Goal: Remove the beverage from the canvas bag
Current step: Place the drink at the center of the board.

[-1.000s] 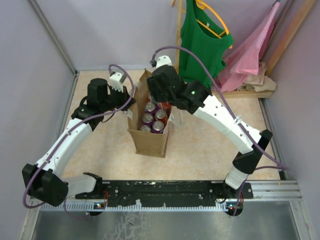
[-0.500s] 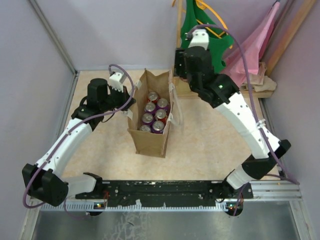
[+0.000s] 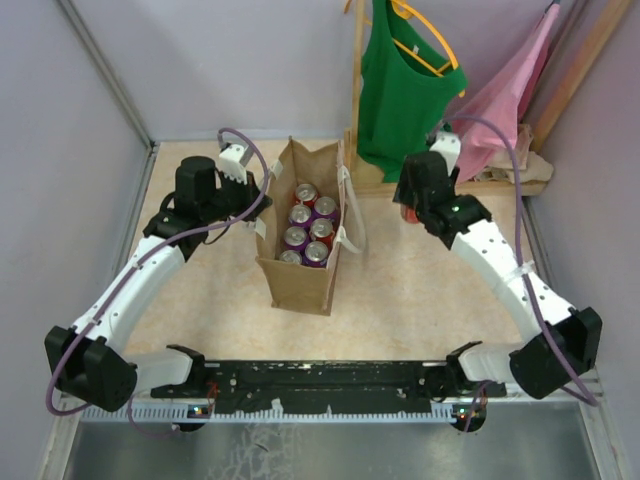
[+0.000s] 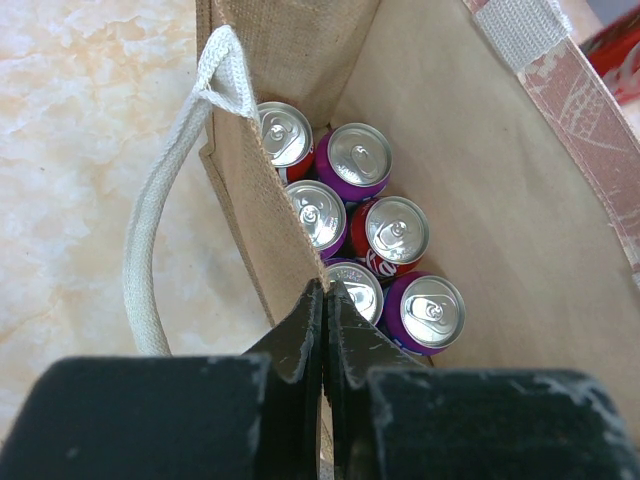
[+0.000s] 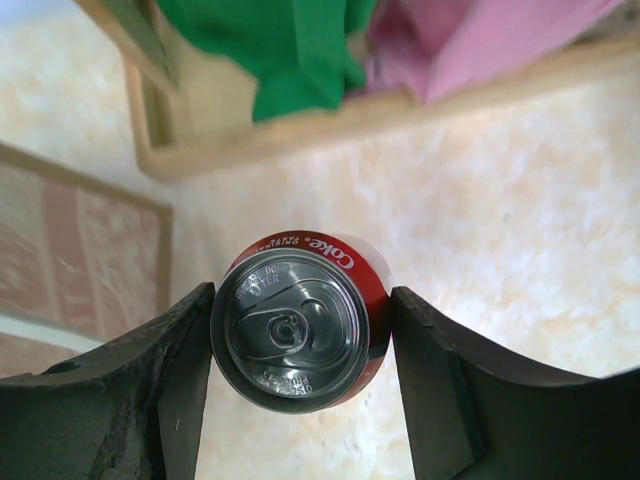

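Note:
The tan canvas bag (image 3: pixel 298 285) stands upright mid-table, its mouth open, with several red and purple cans (image 3: pixel 308 225) standing inside. My left gripper (image 3: pixel 262 200) is at the bag's left rim. In the left wrist view that gripper (image 4: pixel 327 292) is shut on the edge of the bag's (image 4: pixel 470 200) side wall, beside the pale handle (image 4: pixel 150 240). The beverage, a red Coke can (image 5: pixel 298 335), sits top-up between the fingers of my right gripper (image 5: pixel 302 338), which is shut on it. Seen from above, the right gripper (image 3: pixel 410 212) holds it over the table, right of the bag.
A green top (image 3: pixel 405 80) on a yellow hanger and a pink cloth (image 3: pixel 500 100) hang from a wooden rack (image 3: pixel 357 90) at the back right, close behind the right gripper. Grey walls close in the left and back. The bag's right handle (image 3: pixel 350 215) droops outward.
My right arm has come up out of the bag with the red can, swung right and lowered it beside the bag. The left arm has kept its hold on the rim.

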You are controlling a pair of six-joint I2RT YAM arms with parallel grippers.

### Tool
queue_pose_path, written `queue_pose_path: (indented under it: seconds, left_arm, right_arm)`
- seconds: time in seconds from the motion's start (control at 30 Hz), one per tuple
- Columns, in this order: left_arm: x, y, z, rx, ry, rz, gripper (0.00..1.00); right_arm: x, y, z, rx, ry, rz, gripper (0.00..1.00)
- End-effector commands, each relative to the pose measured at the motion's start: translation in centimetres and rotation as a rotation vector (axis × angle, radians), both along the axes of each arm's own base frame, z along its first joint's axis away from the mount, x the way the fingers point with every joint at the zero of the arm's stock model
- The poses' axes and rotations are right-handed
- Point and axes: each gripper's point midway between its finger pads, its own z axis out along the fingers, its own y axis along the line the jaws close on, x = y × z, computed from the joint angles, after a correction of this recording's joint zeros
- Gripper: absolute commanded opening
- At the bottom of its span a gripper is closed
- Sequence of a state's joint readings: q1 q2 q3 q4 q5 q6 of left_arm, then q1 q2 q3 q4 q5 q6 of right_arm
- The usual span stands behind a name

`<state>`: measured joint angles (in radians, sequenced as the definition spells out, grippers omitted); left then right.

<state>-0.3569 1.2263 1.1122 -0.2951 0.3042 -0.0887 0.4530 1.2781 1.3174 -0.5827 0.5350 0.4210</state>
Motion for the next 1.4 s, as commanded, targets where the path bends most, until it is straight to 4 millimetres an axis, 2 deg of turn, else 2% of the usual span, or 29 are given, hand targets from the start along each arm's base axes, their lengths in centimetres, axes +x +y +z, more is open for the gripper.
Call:
queue_pose_path:
  seconds: [0.0, 0.2, 0.33, 0.6, 0.73, 0.77, 0.83, 0.87, 0.93, 1.1, 1.13, 1.2, 1.23, 1.3, 1.37]
  left_arm:
    - [1.0, -0.2, 2.6, -0.033, -0.084, -0.001, 0.05]
    - [0.9, -0.2, 2.3, -0.038, -0.079, -0.002, 0.05]
    - [0.7, -0.2, 2.1, -0.041, -0.076, -0.004, 0.05]
    - [0.5, -0.1, 1.8, -0.033, -0.067, 0.001, 0.05]
    - [0.4, 0.2, 1.7, -0.024, -0.065, 0.009, 0.06]
    - [0.4, 0.2, 1.7, -0.022, -0.066, 0.011, 0.07]
    - [0.4, 0.3, 1.6, -0.021, -0.064, 0.014, 0.07]
    - [0.3, 0.3, 1.6, -0.020, -0.063, 0.013, 0.07]
    - [0.3, 0.3, 1.5, -0.020, -0.061, 0.013, 0.08]
    - [0.3, 0.2, 1.5, -0.022, -0.063, 0.010, 0.08]
    - [0.3, 0.2, 1.5, -0.022, -0.063, 0.009, 0.07]
    - [0.4, 0.2, 1.6, -0.023, -0.066, 0.008, 0.08]
    - [0.4, 0.3, 1.6, -0.023, -0.066, 0.009, 0.08]
    - [0.3, 0.3, 1.6, -0.024, -0.064, 0.010, 0.08]
    - [0.3, 0.3, 1.6, -0.022, -0.061, 0.010, 0.08]
  right_arm:
    - [1.2, 0.6, 1.0, 0.171, -0.181, -0.017, 0.00]
    - [1.6, 0.0, -4.4, 0.178, -0.141, -0.049, 0.00]
    - [2.0, -0.2, -6.8, 0.182, -0.158, -0.049, 0.00]
    - [2.5, -0.4, -10.0, 0.212, -0.158, -0.060, 0.00]
    - [2.4, -0.3, -10.6, 0.219, -0.138, -0.065, 0.00]
    - [2.3, -0.4, -10.8, 0.220, -0.130, -0.070, 0.08]
    - [2.1, -0.6, -11.0, 0.215, -0.113, -0.084, 0.33]
    - [1.9, -0.8, -11.2, 0.209, -0.101, -0.092, 0.39]
    - [1.7, -1.1, -11.5, 0.199, -0.084, -0.108, 0.44]
    - [1.4, -1.3, -12.5, 0.190, -0.053, -0.119, 0.45]
    - [1.4, -1.2, -12.7, 0.189, -0.045, -0.120, 0.50]
    - [1.4, -1.2, -13.2, 0.187, -0.027, -0.126, 0.79]
    - [1.3, -1.3, -13.4, 0.184, -0.018, -0.131, 0.87]
    - [1.3, -1.3, -13.7, 0.179, -0.003, -0.137, 0.98]
    - [1.3, -1.5, -13.9, 0.171, 0.007, -0.147, 0.99]
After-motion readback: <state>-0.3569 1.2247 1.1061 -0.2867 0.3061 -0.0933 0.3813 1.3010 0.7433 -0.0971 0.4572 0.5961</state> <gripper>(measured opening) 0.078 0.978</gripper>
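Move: The right hand still holds the red Coke can; the bare spot on the board where the can goes lies about 22 cm below, some 1 cm back and 1 cm right. From this hand, the canvas bag's middle is roughly 21 cm left and 3 cm farther out, 12 cm lower; the wooden rack's front rail is centred about 15 cm ahead and 10 cm right, 20 cm down. From the left hand the spot is some 30 cm right, level fore and aft, about 20 cm below. The right hand brings its gripped Coke can down onto the board beside the canvas bag, then opens its fingers wide and clears the can's sides without lifting away. It sinks about 17 cm almost straight down, fast at first and easing over the last few centimetres, with the wrist rolling some 10 degrees so its left side rises. ##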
